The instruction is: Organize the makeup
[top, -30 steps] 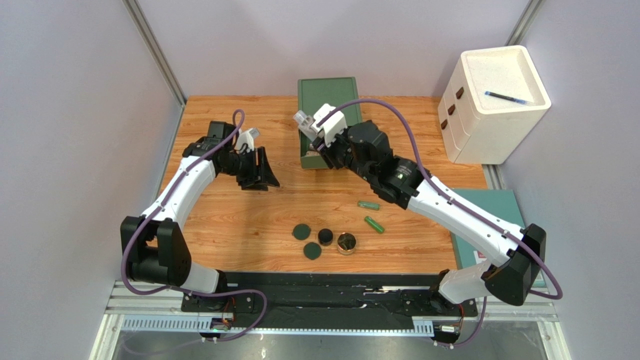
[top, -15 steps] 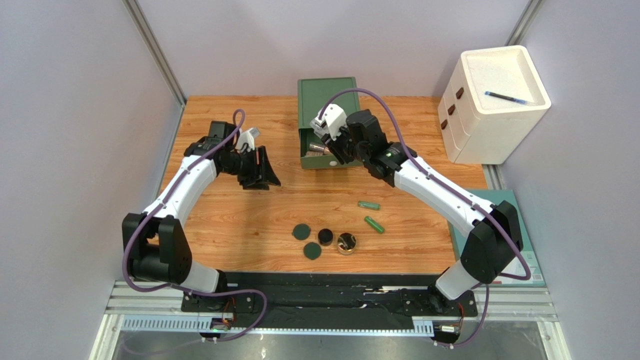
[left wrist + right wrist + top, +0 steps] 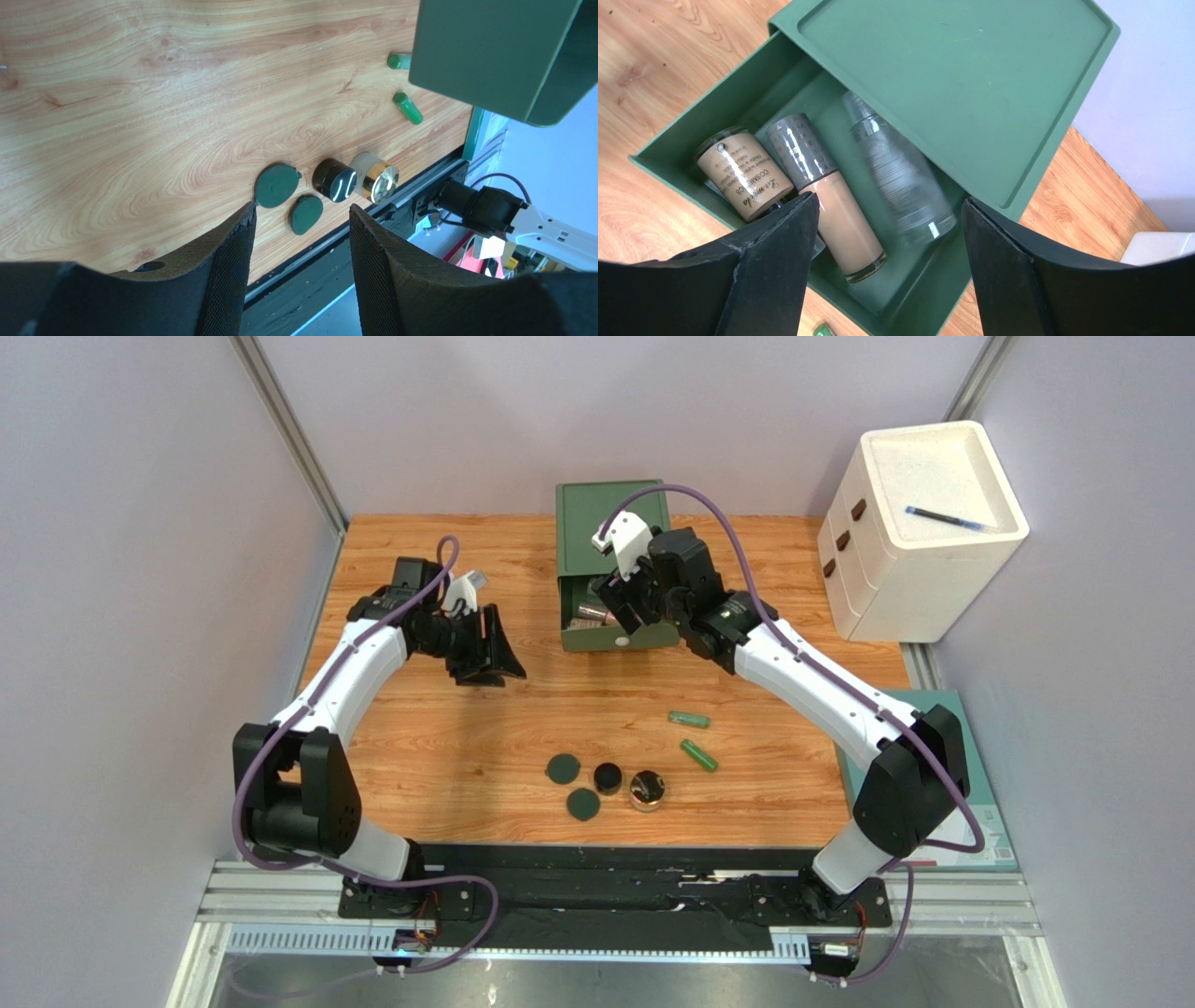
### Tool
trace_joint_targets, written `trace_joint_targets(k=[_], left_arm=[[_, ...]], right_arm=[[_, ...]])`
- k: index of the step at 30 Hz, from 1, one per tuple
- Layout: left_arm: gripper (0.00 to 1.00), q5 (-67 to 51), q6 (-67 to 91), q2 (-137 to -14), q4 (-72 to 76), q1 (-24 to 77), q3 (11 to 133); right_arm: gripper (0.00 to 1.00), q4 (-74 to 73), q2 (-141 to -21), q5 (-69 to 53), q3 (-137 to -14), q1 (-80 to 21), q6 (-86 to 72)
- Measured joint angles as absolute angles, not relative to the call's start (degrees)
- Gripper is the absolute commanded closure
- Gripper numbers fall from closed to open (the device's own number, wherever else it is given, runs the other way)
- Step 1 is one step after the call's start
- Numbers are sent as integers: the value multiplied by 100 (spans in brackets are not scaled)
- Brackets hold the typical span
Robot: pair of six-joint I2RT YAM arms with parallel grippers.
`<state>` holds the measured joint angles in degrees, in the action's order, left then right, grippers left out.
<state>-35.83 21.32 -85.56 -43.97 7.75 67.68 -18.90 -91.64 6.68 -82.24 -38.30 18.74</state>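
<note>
My right gripper (image 3: 622, 605) (image 3: 887, 201) hangs open over the pulled-out drawer (image 3: 773, 84) of the green box (image 3: 613, 532). In the drawer lie a clear bottle (image 3: 899, 175), blurred and free of my fingers, a beige bottle (image 3: 836, 210) and a beige tube (image 3: 744, 180). On the table's near middle lie two green tubes (image 3: 687, 718) (image 3: 699, 755), two dark green discs (image 3: 563, 770) (image 3: 584, 805), a black jar (image 3: 608, 779) and a gold-rimmed compact (image 3: 647, 790). My left gripper (image 3: 491, 647) (image 3: 302, 207) stands open and holds nothing, above the table's left, well apart from them.
A white drawer cabinet (image 3: 919, 532) with a blue pen (image 3: 950, 517) on top stands at the back right. A teal mat (image 3: 968, 742) lies off the table's right edge. Grey walls close in both sides.
My right gripper came down from above the box to the drawer and opened, letting the clear bottle go into it. The left arm barely moved.
</note>
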Motion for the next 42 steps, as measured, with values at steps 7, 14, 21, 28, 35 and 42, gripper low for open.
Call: trace_joint_targets(k=[7,14,21,28,35,42], left_arm=[[43,-3706,2290,-8687,-4276,775,7013],[45,-3828,2539,-9146,-4217,775,8014],[80,-4125,3166,-9649,-3570,790,9279],[95,-4254,3612,-10722,-3124,985,10630],[100,-4174,3833,-11789,-3142,1249,11594],[100,-3835,3833,-12641,-3610,1415,12709]], right_arm=[[60,-1874,-9109,722,-8385,-3715,1533],[100,-1959,-8573,303,-8353,-3616,891],[100,-1800,-7642,-397,-7308,-3767,687],[100,-1822,-7592,-532,-6718,-4244,666],[100,-1772,-7968,-397,-6692,-4418,666],[100,-1726,-8517,263,-6748,-4521,685]])
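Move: The front of the open green drawer is roughly 6 cm back, 2 cm left and 6 cm below the open right hand. The just-released clear bottle lies in the drawer 2 cm ahead, 1 cm left and 5 cm below; at that depth, the pink tube is 2 cm back and 3 cm left. From the left hand, the green box top's middle is about 21 cm ahead, 17 cm right and 7 cm higher, the drawer front 6 cm ahead, 18 cm right and 2 cm higher. Over the left edge of the green box top, the left hand arrives after sweeping forward about 20 cm and right 10 cm, arching up then sinking, fingers shutting and tipping up; contact can't be seen. The right hand shuts empty, lifts and backs out past the drawer front by some 10 cm, then drops well below its starting height and edges forward to just short of the front, fingers tilting down. ##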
